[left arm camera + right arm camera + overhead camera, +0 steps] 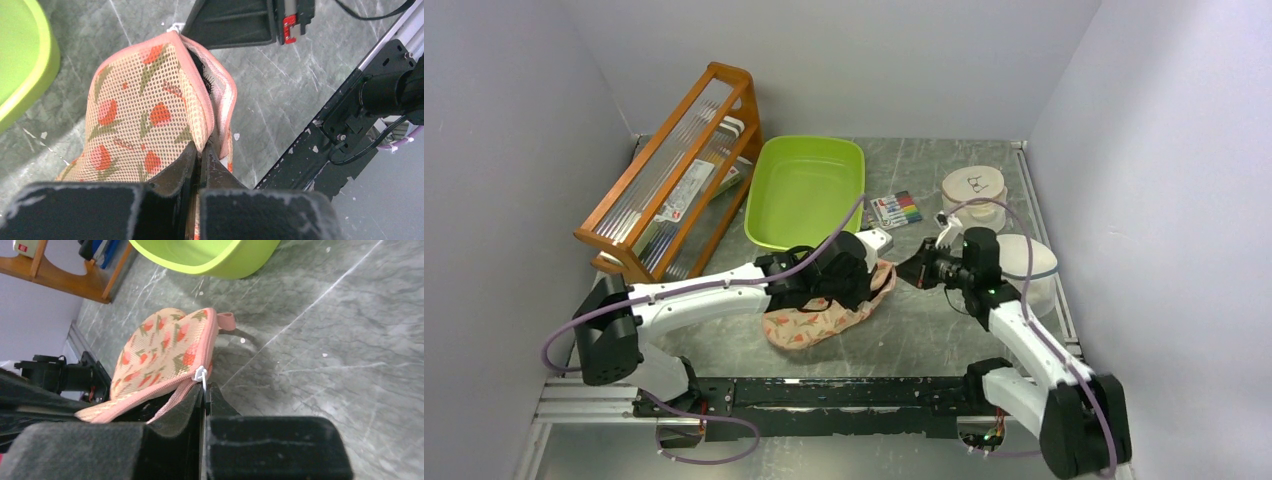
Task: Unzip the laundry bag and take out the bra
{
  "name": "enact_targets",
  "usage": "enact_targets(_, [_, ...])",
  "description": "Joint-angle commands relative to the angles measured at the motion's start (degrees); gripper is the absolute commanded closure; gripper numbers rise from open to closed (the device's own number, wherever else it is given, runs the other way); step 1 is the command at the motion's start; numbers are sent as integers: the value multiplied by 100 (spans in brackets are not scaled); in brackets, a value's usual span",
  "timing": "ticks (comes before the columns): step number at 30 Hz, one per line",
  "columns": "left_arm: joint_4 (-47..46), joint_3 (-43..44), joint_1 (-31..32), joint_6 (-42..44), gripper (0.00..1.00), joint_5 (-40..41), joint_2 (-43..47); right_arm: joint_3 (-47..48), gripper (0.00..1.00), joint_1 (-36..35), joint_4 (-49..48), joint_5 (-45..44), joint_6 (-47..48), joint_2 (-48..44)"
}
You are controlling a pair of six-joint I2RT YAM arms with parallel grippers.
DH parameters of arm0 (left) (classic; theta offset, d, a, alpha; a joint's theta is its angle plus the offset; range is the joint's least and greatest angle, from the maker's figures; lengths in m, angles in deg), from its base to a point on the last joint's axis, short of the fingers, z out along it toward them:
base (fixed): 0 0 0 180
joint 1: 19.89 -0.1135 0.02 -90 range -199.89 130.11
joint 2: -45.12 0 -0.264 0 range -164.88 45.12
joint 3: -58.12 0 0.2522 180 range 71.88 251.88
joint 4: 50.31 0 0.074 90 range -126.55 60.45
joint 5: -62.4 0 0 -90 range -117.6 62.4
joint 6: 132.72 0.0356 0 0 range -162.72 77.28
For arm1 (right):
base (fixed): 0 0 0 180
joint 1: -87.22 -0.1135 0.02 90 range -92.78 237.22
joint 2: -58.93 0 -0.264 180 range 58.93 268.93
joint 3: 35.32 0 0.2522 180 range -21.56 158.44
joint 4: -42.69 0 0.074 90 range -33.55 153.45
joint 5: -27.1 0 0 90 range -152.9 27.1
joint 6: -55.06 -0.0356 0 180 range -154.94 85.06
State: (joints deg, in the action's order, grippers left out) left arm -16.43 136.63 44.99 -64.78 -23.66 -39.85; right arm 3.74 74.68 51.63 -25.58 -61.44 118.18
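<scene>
The laundry bag [822, 318], cream-peach mesh with red-green print and pink edging, lies on the grey table between the arms. My left gripper [201, 149] is shut on the bag's pink zip edge and holds that side up. My right gripper [204, 389] is shut on the white zipper pull [201, 374] at the bag's [162, 350] end. The zip is partly open along the bag [140, 115]. A bit of the black lacy bra [204, 75] shows in the gap; the rest is hidden inside. In the top view the left gripper [871, 272] and right gripper [911, 270] are close together.
A lime green basin [806, 190] stands behind the bag, a wooden rack [674, 175] at the back left. A marker pack [895, 209] and two round white tubs [973, 185] [1029, 262] are at the right. A black and aluminium rail [824, 392] runs along the near edge.
</scene>
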Motion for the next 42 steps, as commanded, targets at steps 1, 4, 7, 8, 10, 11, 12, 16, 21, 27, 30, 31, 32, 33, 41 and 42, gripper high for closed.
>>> enact_targets(1, [-188,145,66,27,93,-239,-196,368,100,154,1238,-927,447,-1102])
enact_targets(4, [-461,250,-82,380,93,-293,-481,573,100,154,1969,-1301,571,-1869])
enact_targets(7, [-320,634,-340,646,93,-429,-883,627,100,153,2057,-1366,307,-2314])
enact_targets(8, [-176,812,-403,716,93,-445,-986,738,100,154,2217,-1401,273,-2397])
enact_targets(10, [-56,979,-489,821,93,-420,-1047,1001,100,154,2646,-1489,289,-2547])
enact_targets(11, [-96,956,-512,848,92,-444,-1022,1108,100,150,2826,-1528,286,-2654])
enact_targets(12, [-183,887,-534,883,91,-470,-993,1183,100,153,2952,-1548,256,-2777])
enact_targets(16, [-59,814,-652,1105,91,-477,-1028,1146,100,150,3092,-1601,190,-3074])
enact_targets(21, [179,590,-739,1209,84,-522,-769,968,100,147,2928,-756,303,-2801])
enact_targets(27, [589,49,-740,1096,51,-666,86,788,100,112,2594,794,503,-2534])
enact_targets(30, [662,-105,-736,913,39,-846,482,536,100,-29,2203,1139,272,-2538])
enact_targets(31, [595,-144,-740,852,36,-1008,620,468,100,-75,2118,1179,201,-2541])
enact_targets(32, [484,-185,-740,784,31,-1220,745,400,100,-106,2047,1207,145,-2541])
enact_targets(33, [345,-206,-731,709,29,-1443,847,376,100,-135,2006,1226,113,-2535])
enact_targets(41, [-210,119,-447,437,10,-1873,600,331,100,-349,2012,1191,85,-2415])
enact_targets(42, [-184,196,-375,479,10,-1793,475,308,100,-387,1991,1179,66,-2402])
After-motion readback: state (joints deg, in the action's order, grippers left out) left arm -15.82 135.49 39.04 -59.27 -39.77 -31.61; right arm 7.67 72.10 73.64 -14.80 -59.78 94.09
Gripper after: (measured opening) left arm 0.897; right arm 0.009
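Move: My left hand already pinches the mouth of the laundry bag. The bra's dark cloth shows in the gap about 5 cm ahead, 5 cm right and 3 cm lower; from my right hand, which already grips the zip pull, it is some 3 cm back, 4 cm left and slightly below. The green tray's middle is about 26 cm ahead and 11 cm left of my left hand, on the table. The markers lie roughly 14 cm ahead of my right hand, 1 cm left, 12 cm down. Keeping the zip pull pinched, I lift my right hand about 9 cm while drawing it right and back, then bring it farther back and leftward, swinging it counter-clockwise. My left hand goes 5 cm forward and some right, opens wide to let go of the bag's mouth as it sweeps back and left, then rises clear above it. ##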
